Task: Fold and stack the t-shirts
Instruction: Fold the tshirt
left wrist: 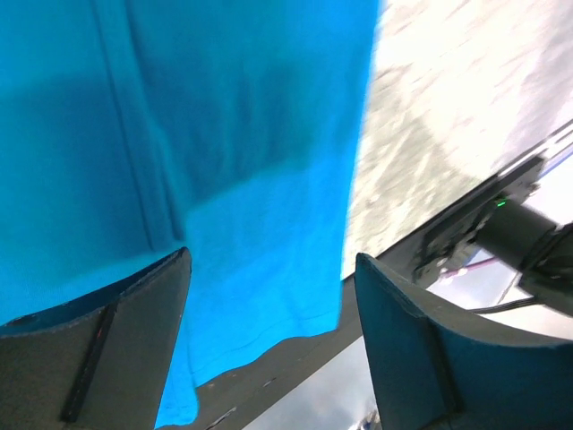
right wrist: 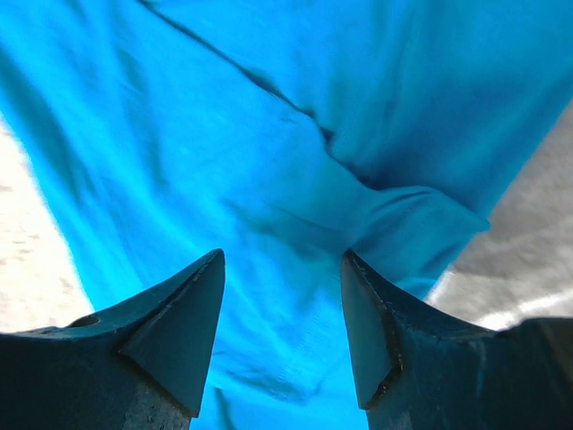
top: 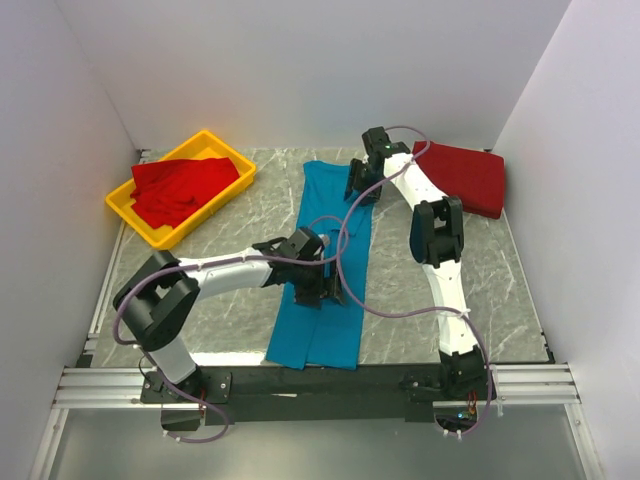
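Observation:
A teal-blue t-shirt [top: 322, 250] lies folded into a long narrow strip down the middle of the table, from the back to the front edge. My left gripper [top: 316, 282] hovers open over its lower half; in the left wrist view the cloth [left wrist: 224, 134] and its hem fill the space beyond the open left gripper [left wrist: 273, 260]. My right gripper [top: 364, 186] stands open at the strip's far right edge, over rumpled teal cloth [right wrist: 269, 134], with nothing between the fingers of the right gripper [right wrist: 283, 255]. A folded red t-shirt [top: 466, 176] lies at the back right.
A yellow tray [top: 128, 212] at the back left holds crumpled red cloth [top: 182, 188]. White walls close in the marble table [top: 430, 290] on three sides. A black rail [top: 330, 382] with the arm bases runs along the front edge.

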Robot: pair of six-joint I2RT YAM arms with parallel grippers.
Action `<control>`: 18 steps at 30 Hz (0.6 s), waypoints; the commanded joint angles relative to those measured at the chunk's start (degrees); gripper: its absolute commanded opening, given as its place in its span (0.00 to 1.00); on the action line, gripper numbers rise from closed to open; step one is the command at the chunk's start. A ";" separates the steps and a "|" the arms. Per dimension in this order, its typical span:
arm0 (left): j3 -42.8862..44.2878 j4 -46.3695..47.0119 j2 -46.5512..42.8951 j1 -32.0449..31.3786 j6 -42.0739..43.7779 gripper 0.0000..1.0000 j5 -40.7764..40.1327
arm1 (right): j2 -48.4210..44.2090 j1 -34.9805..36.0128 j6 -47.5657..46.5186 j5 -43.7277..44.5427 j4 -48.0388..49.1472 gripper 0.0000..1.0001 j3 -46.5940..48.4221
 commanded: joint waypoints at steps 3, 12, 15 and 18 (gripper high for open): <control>4.66 -3.72 -8.01 2.63 3.80 0.81 -2.96 | -11.16 -1.64 2.25 -5.82 7.75 0.62 -4.55; -1.75 -15.58 -18.29 15.37 9.70 0.81 -3.58 | -37.17 -1.82 -0.82 -0.47 5.47 0.61 -32.82; -3.60 -19.36 -21.81 17.31 10.84 0.81 -4.19 | -47.27 -1.29 -0.39 -0.64 6.26 0.60 -48.64; -4.48 -23.40 -23.75 17.84 11.28 0.80 -4.20 | -57.12 1.51 0.84 -0.55 6.79 0.59 -63.33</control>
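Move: The t-shirt lies flat as a long strip, its middle about 12 cm ahead of the left hand, 1 cm to its right and 3 cm below; the near hem is some 15 cm back and 3 cm left of that hand. From the right hand the t-shirt's middle lies about 22 cm back, 6 cm left, 2 cm below, with the folded red stack roughly 24 cm right and 2 cm farther out. Both open hands leave the t-shirt: the right lifts about 13 cm off its far part, then swings quickly back some 17 cm towards the near end, drifting right past the strip's right edge. The left rises about 6 cm while edging forward, then sweeps some 12 cm left off the strip and sinks slightly, its wrist turning about 15 degrees counter-clockwise. ##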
